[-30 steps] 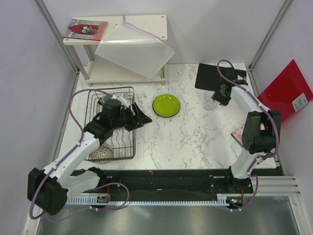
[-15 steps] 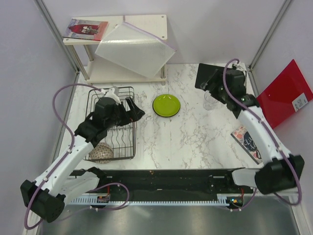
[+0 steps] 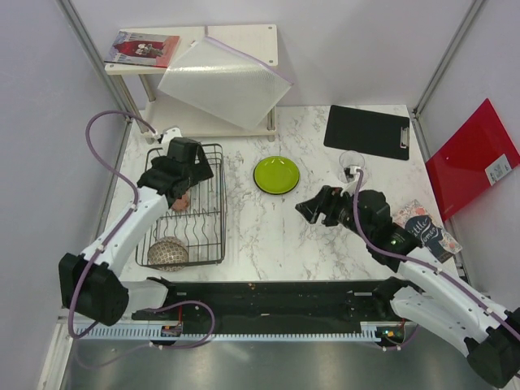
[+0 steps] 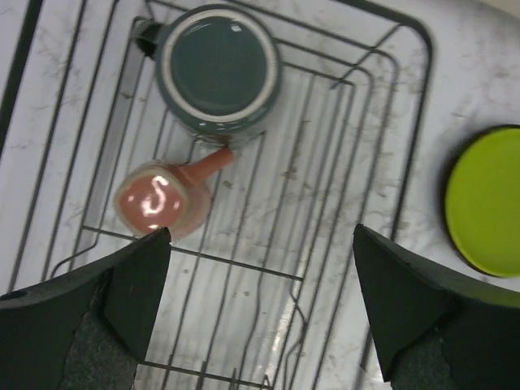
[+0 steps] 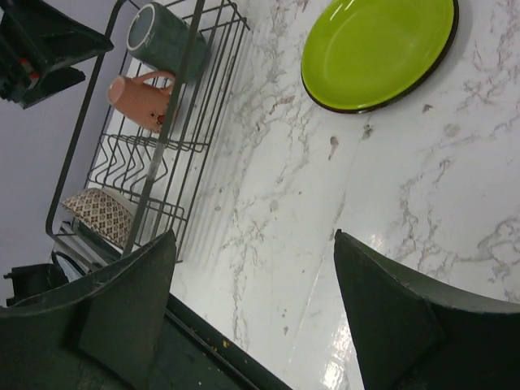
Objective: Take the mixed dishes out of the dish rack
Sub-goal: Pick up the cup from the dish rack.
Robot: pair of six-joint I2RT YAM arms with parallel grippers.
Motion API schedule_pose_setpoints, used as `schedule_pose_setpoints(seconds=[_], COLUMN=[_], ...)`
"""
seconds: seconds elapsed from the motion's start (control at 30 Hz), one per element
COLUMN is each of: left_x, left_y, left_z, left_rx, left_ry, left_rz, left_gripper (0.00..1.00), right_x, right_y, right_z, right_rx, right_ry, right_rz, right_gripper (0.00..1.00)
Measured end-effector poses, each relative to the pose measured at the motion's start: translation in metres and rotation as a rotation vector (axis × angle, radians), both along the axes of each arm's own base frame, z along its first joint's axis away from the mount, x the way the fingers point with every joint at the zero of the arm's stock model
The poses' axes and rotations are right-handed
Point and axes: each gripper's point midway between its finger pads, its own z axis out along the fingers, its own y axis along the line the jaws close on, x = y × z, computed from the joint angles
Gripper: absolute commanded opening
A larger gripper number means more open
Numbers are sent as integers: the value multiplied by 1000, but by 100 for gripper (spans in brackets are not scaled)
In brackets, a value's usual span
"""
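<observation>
The black wire dish rack (image 3: 222, 213) stands at the left. It holds a grey-green mug (image 4: 217, 67), a small pink cup (image 4: 162, 199) standing upside down and a brown speckled bowl (image 3: 168, 253) at the near end. My left gripper (image 3: 172, 183) hovers open above the far half of the rack, near the pink cup, holding nothing. The lime-green plate (image 3: 276, 174) and the clear glass (image 3: 351, 168) rest on the table. A dark blue book with a floral pattern (image 3: 424, 230) lies at the right, partly behind my right arm. My right gripper (image 3: 312, 207) hangs open and empty over mid-table.
A white two-tier shelf (image 3: 244, 36) with a book and a leaning translucent sheet (image 3: 223, 77) stands at the back. A black clipboard (image 3: 367, 128) lies at the back right. A red folder (image 3: 471, 150) leans on the right wall.
My right gripper let go of the glass and swung from the back right to mid-table. My left gripper opened wide and moved from the rack's right side to its far half.
</observation>
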Motion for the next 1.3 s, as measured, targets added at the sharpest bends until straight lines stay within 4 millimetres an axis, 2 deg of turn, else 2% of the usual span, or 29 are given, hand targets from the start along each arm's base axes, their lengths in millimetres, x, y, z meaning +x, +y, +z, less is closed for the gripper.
schedule_pose_setpoints(seconds=[0.07, 0.13, 0.23, 0.3, 0.4, 0.6, 0.8, 0.93, 0.97, 1.27, 1.3], left_x=[4, 3, 1, 1, 2, 4, 2, 3, 3, 2, 2], left_y=[20, 41, 62, 69, 71, 66, 64, 65, 65, 65, 65], left_z=[-20, -32, -39, -40, -46, -76, -101, -102, -102, -107, -107], left_rx=[38, 67, 82, 87, 92, 95, 68, 44, 39, 27, 27], left_ry=[68, 116, 153, 162, 180, 274, 349, 355, 356, 363, 363], left_rz=[59, 118, 179, 201, 208, 187, 170, 171, 169, 162, 162], left_gripper=[99, 99, 99, 99, 99, 99, 96, 82, 75, 47, 42], right_x=[-9, -15, -20, -22, -23, -25, -26, -26, -26, -24, -24], right_y=[-4, -8, -12, -13, -14, -14, -15, -15, -15, -14, -14], right_z=[-9, -5, 10, 16, 16, -2, -9, -11, -12, -19, -19], right_rx=[-4, 9, 37, 46, 48, 24, 16, 15, 13, 0, -1], right_ry=[2, -22, -77, -98, -104, -70, -59, -56, -54, -34, -33], right_rz=[8, 8, 9, 12, 14, 21, 21, 21, 21, 21, 21], right_gripper=[85, 85, 85, 86, 86, 85, 85, 86, 85, 85, 85])
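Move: The pink cup lies on its side in the rack, some 7 cm to the left hand's left, barely 1 cm ahead and about 12 cm below it. The teal mug stands about 10 cm beyond the cup, 2 cm to its right; the patterned bowl sits roughly 22 cm nearer the base than the cup and 3 cm further left. From the right hand the cup is about 46 cm left, 8 cm ahead and 12 cm lower. The pink cup is reached from above by the left hand, fingers wide open: it swings about 7 cm left while starting to sink, then goes nearly straight down, some 10 cm in all, fingertips tipping about 20 degrees further down. There it stays and closes until the pads pinch the cup's sides near its base. The empty right hand eases back some 3 cm. ##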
